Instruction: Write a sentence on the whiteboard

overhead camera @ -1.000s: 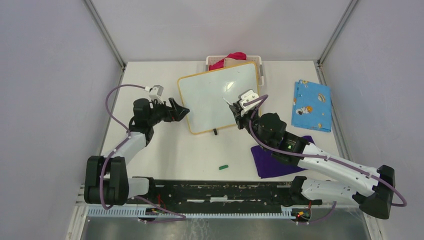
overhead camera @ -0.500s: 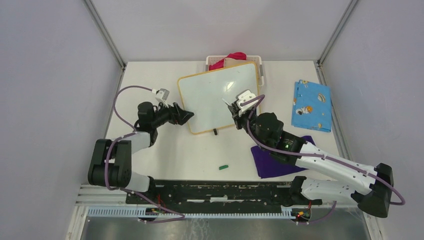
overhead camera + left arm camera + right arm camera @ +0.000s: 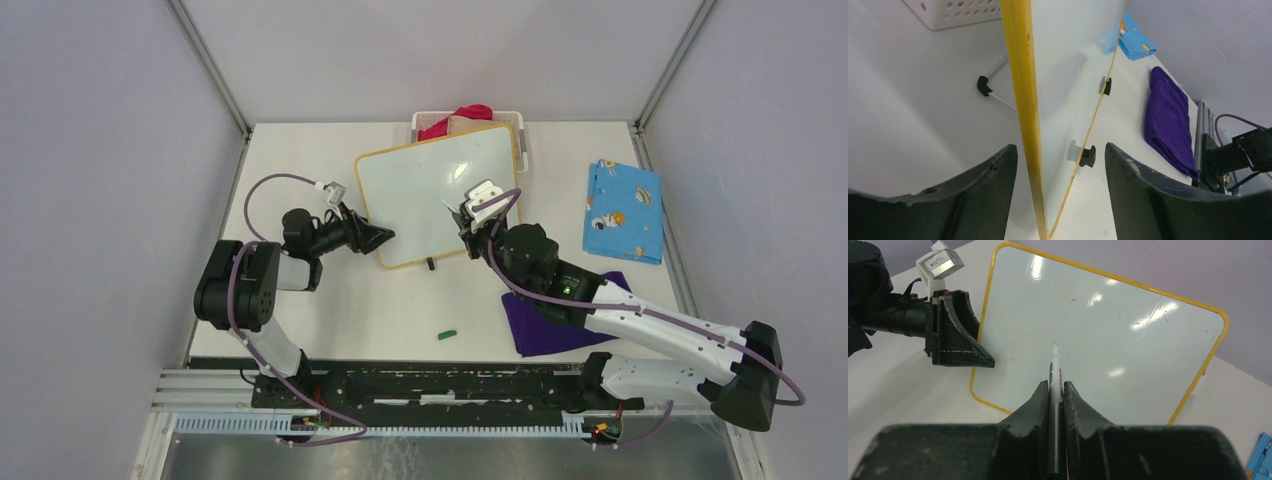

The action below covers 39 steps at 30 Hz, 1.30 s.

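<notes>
The whiteboard [image 3: 420,195], yellow-framed, stands tilted at the table's back centre. No sentence shows on it; its face is blank apart from glare. My left gripper [image 3: 386,236] is open at the board's lower left edge. In the left wrist view its jaws straddle the yellow frame [image 3: 1027,125], with a gap on each side of the left gripper [image 3: 1060,147]. My right gripper [image 3: 464,216] is shut on a white marker [image 3: 1054,365]. The marker's tip points at the middle of the board, just above its face.
A white basket [image 3: 517,128] with a red cloth [image 3: 466,113] stands behind the board. A blue patterned cloth [image 3: 622,210] lies at the right, a purple cloth [image 3: 545,322] under my right arm. A green cap [image 3: 447,334] lies near the front. The board's black feet [image 3: 1088,156] rest on the table.
My left gripper has slid right onto the board's lower left edge and its jaws have narrowed. The right gripper has stayed nearly still over the board with the marker.
</notes>
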Available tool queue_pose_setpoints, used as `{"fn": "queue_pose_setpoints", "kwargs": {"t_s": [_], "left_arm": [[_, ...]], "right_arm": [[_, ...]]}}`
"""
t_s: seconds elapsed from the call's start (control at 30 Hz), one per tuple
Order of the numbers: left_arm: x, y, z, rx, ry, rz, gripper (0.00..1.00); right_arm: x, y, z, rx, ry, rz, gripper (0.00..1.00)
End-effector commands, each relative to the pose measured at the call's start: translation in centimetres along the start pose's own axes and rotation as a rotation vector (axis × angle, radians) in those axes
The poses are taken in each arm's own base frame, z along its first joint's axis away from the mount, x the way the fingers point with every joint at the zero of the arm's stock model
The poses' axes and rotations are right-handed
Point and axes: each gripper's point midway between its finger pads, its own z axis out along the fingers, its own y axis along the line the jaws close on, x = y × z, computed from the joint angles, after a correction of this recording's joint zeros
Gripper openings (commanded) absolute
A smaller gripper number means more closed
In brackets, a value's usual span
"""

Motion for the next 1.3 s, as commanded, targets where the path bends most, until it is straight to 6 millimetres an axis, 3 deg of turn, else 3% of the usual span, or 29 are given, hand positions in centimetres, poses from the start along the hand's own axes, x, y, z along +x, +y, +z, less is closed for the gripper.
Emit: {"fn": "queue_pose_setpoints", "kwargs": {"t_s": [0.0, 0.3, 0.6, 1.27], "left_arm": [[-2.2, -1.4, 0.7, 0.104, -0.047, 0.058, 0.68], [-0.7, -0.1, 0.9, 0.068, -0.004, 0.05, 0.51], [0.1, 0.3, 1.1, 0.069, 0.015, 0.034, 0.41], [0.7, 0.8, 1.3, 0.059, 0.022, 0.019, 0.26]], "right_arm": [[-3.2, -0.3, 0.2, 0.007, -0.072, 0.035, 0.0], [-2.9, 0.2, 0.5, -0.008, -0.063, 0.036, 0.0], [-2.7, 0.5, 0.7, -0.016, -0.056, 0.036, 0.0], [-2.1, 1.0, 1.1, -0.031, -0.037, 0.036, 0.0]]}}
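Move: The whiteboard's left frame edge already stands between the open left fingers, about 1 cm ahead of the left hand; the black clip on its lower edge is some 12 cm right, 4 back and 9 below. The right hand holds the marker: the whiteboard's middle lies roughly 13 cm ahead, 4 left and 6 below, the black clip 2 ahead, 6 left and 26 below, and the green cap about 15 back, 2 left and 28 below. Left fingers close, sinking 1.5 cm, to pinch the whiteboard's left frame; right hand eases the marker left and down. ##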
